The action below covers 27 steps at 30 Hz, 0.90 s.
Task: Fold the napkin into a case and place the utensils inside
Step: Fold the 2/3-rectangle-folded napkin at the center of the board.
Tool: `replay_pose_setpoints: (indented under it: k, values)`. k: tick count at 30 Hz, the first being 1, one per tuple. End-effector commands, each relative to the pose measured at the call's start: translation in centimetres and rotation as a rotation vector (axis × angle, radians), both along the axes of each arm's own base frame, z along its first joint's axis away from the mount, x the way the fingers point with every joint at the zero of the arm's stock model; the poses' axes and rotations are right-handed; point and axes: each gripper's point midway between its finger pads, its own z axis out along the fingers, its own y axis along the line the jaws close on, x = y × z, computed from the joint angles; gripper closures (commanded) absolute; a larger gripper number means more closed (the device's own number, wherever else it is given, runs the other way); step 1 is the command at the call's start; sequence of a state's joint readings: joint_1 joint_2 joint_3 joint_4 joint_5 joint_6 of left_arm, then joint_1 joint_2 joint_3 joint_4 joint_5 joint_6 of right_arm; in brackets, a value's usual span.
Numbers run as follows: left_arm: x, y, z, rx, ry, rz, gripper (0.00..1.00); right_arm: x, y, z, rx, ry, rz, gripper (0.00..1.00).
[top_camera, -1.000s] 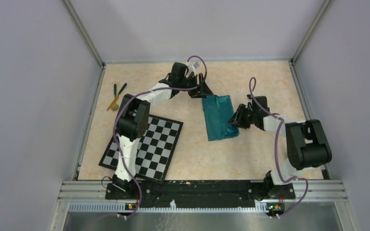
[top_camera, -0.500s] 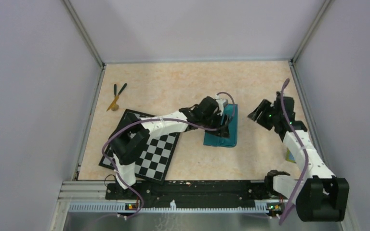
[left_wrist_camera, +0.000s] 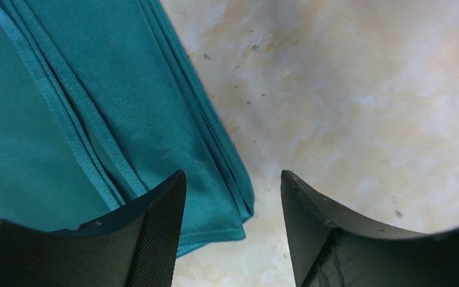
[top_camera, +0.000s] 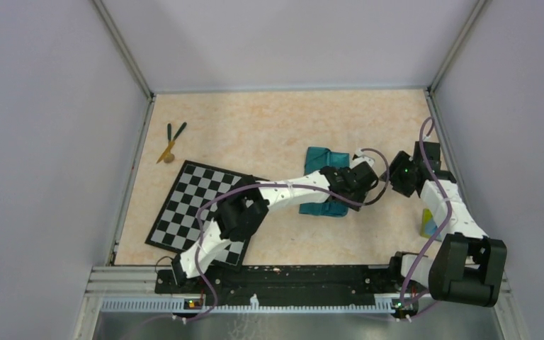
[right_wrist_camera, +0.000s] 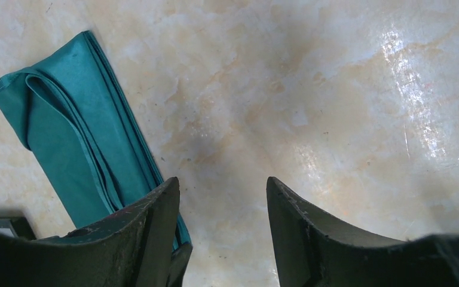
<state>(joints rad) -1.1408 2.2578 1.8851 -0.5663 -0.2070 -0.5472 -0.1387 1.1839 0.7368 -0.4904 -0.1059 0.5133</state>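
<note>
The napkin (top_camera: 318,155) is a teal-green cloth folded into a narrow oblong, lying right of the table's middle. My left arm crosses its middle. My left gripper (top_camera: 363,185) hovers open at the cloth's right edge. In the left wrist view a corner of the napkin (left_wrist_camera: 95,107) reaches between its fingers, and nothing is gripped there (left_wrist_camera: 233,176). My right gripper (top_camera: 391,177) is open just right of that, over bare table (right_wrist_camera: 222,182), with the napkin (right_wrist_camera: 77,119) to its left. The utensils (top_camera: 171,140), two with dark green handles and tan ends, lie at the far left.
A black-and-white checkerboard (top_camera: 188,202) lies near left, partly under my left arm. A yellow and blue block (top_camera: 428,225) sits by the right wall. Grey walls close in the table on the left, the back and the right.
My left arm swung from the napkin's far end down across it to its right edge. My right arm drew back toward the right wall, and its gripper opened wider.
</note>
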Motion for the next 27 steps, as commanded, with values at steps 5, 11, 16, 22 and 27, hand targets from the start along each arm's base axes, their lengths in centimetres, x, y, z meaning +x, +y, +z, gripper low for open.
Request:
replay_pose_setpoints:
  k: [5, 11, 16, 22, 27]
  values:
    - [-0.7, 1.6, -2.6, 0.156, -0.031, 0.039, 0.38, 0.5, 0.1, 0.3, -0.006, -0.041, 0.021, 0.46]
    - [-2.5, 2.1, -3.7, 0.202, -0.046, 0.037, 0.34, 0.3, 0.3, 0.0, 0.002, -0.038, 0.029, 0.47]
    - [-3.0, 3.4, -4.0, 0.287, -0.107, 0.054, 0.36, 0.3, 0.3, -0.1, 0.000, -0.039, 0.033, 0.48]
    - [-3.5, 3.9, -1.8, 0.327, -0.206, 0.064, 0.30, 0.2, 0.4, -0.5, 0.008, -0.034, 0.035, 0.49]
    - [-4.3, 3.3, -0.4, 0.287, -0.236, 0.053, 0.34, 0.2, 0.6, -0.7, 0.013, -0.031, 0.040, 0.49]
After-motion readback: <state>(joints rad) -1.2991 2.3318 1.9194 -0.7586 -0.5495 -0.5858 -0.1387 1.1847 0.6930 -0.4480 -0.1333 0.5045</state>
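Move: The folded napkin's middle lies roughly 6 cm ahead of the left hand, 8 cm to its left and about 4 cm below; its near right corner is 4 cm back and 2 cm left, equally low. The chessboard's middle is about 40 cm to the left and 3 cm back, and the right gripper some 7 cm ahead and 10 cm to the right, a little higher. From the right hand the napkin lies about 17 cm left, 2 cm back and 7 cm below. The left hand first drops quickly, about 3 cm, beside the napkin's right edge, then stays low and draws back about 4 cm, easing 3 cm to the left in all, so that its open fingers come to the napkin's near right corner. On the way the wrist tilts some 20 degrees, swinging the fingertips from forward-right to mostly forward and down; the fingers stay open about the corner without closing, and whether they brush the cloth can't be seen. ##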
